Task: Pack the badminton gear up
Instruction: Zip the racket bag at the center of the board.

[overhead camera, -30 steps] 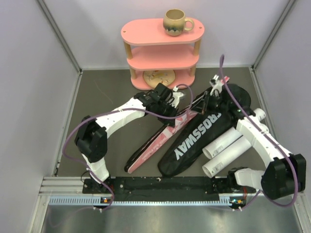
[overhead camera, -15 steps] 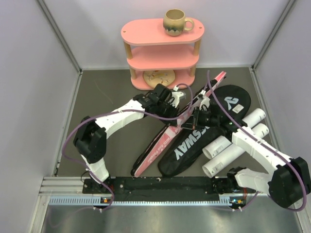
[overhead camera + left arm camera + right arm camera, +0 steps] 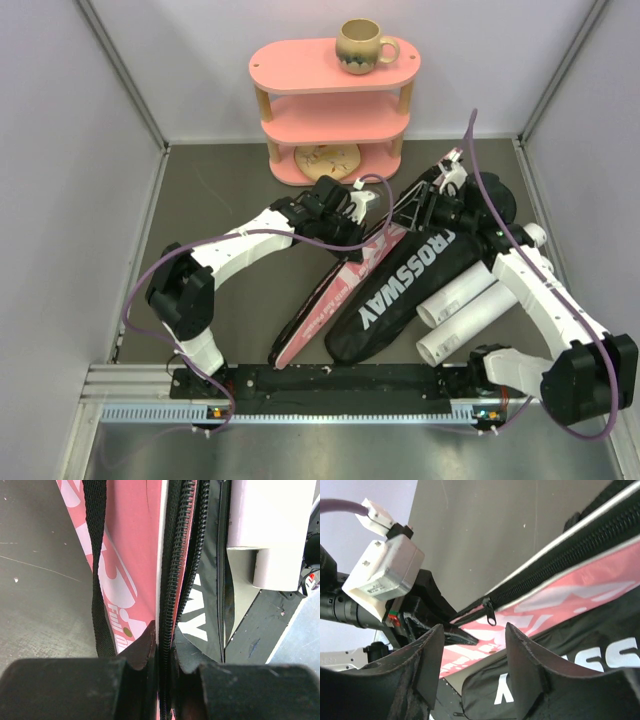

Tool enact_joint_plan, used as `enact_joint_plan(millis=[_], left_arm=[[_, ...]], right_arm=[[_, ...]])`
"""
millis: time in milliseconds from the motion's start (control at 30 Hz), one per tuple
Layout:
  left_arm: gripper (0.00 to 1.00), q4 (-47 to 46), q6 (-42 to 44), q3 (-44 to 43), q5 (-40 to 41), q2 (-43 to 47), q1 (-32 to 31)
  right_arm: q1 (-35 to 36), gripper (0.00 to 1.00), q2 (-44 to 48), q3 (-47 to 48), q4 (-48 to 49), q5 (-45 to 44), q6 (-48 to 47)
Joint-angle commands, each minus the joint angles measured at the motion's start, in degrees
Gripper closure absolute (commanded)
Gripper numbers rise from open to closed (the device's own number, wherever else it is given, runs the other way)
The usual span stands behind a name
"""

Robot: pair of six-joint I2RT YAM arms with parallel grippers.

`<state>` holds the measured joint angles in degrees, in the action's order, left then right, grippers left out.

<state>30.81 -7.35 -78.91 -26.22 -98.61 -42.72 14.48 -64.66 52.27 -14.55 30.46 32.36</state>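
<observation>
A pink racket bag (image 3: 335,295) lies diagonally on the dark floor, with a black CROSSWAY bag (image 3: 400,285) beside it on the right. Two white tubes (image 3: 465,305) rest against the black bag. My left gripper (image 3: 368,222) is shut on the pink bag's zipper edge (image 3: 167,580), which runs straight up between its fingers (image 3: 145,640). My right gripper (image 3: 412,212) hovers open over the far part of the pink bag (image 3: 580,590). The zipper pull (image 3: 491,616) hangs free just beyond its fingertips (image 3: 435,640), touching neither.
A pink three-tier oval shelf (image 3: 335,65) stands at the back with a beige mug (image 3: 362,45) on top and a wooden piece (image 3: 327,157) on its bottom tier. Grey walls close in on both sides. The arms' base rail (image 3: 330,380) runs along the near edge.
My right gripper has opened and let go of the zipper pull, rising slightly. The left gripper keeps its grip; the pink bag shifted slightly.
</observation>
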Motion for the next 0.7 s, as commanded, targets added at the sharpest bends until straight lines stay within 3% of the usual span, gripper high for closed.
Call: enact_joint_plan(millis=[0,167,400,667], left_arm=[[1.0,-3.6,0.0,-0.3,-2.6,3.9,0.0],[1.0,-3.2,0.2,-0.9,-2.7,3.9,0.0],[1.0,-3.2,0.1,-1.3,-3.1,3.5,-0.2],[1.0,-2.8,0.2,-1.6,-3.0,3.9,-0.3]], right_arm=[[0.1,0.51,-3.3,2.4,2.3,3.8,-1.6],[0.2,0.52,-3.9,1.4,4.3,4.1,-1.4],[0.9,0.65,-5.9,0.8,6.9,4.8,0.1],[1.7,0.68,-7.3,0.9,7.4,3.9,0.3]])
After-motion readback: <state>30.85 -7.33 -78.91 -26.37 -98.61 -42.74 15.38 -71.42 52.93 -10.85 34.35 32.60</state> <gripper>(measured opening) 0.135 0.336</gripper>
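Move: The zipper pull of the pink racket bag hangs just off the right fingertips, about 2 cm ahead of the right hand, 3 cm to its left and 3 cm below. From that hand, the left gripper's pinch on the bag edge is some 7 cm back, 10 cm left and 7 cm lower, and the black bag's middle about 13 cm back, 12 cm right and 20 cm down. From the left hand, the pull lies roughly 9 cm forward, 7 cm right and 4 cm up. The right hand eases some 3 cm down and to its left, with a little forward, turning about 5 degrees counter-clockwise as it closes in on the small dangling zipper pull, and its half-open fingers narrow to about a third open, with the pull now lined up between the two tips but not yet squeezed. The left hand stays in place, still pinching the pink bag by its zip edge just short of the pull, holding the bag raised and steady. ##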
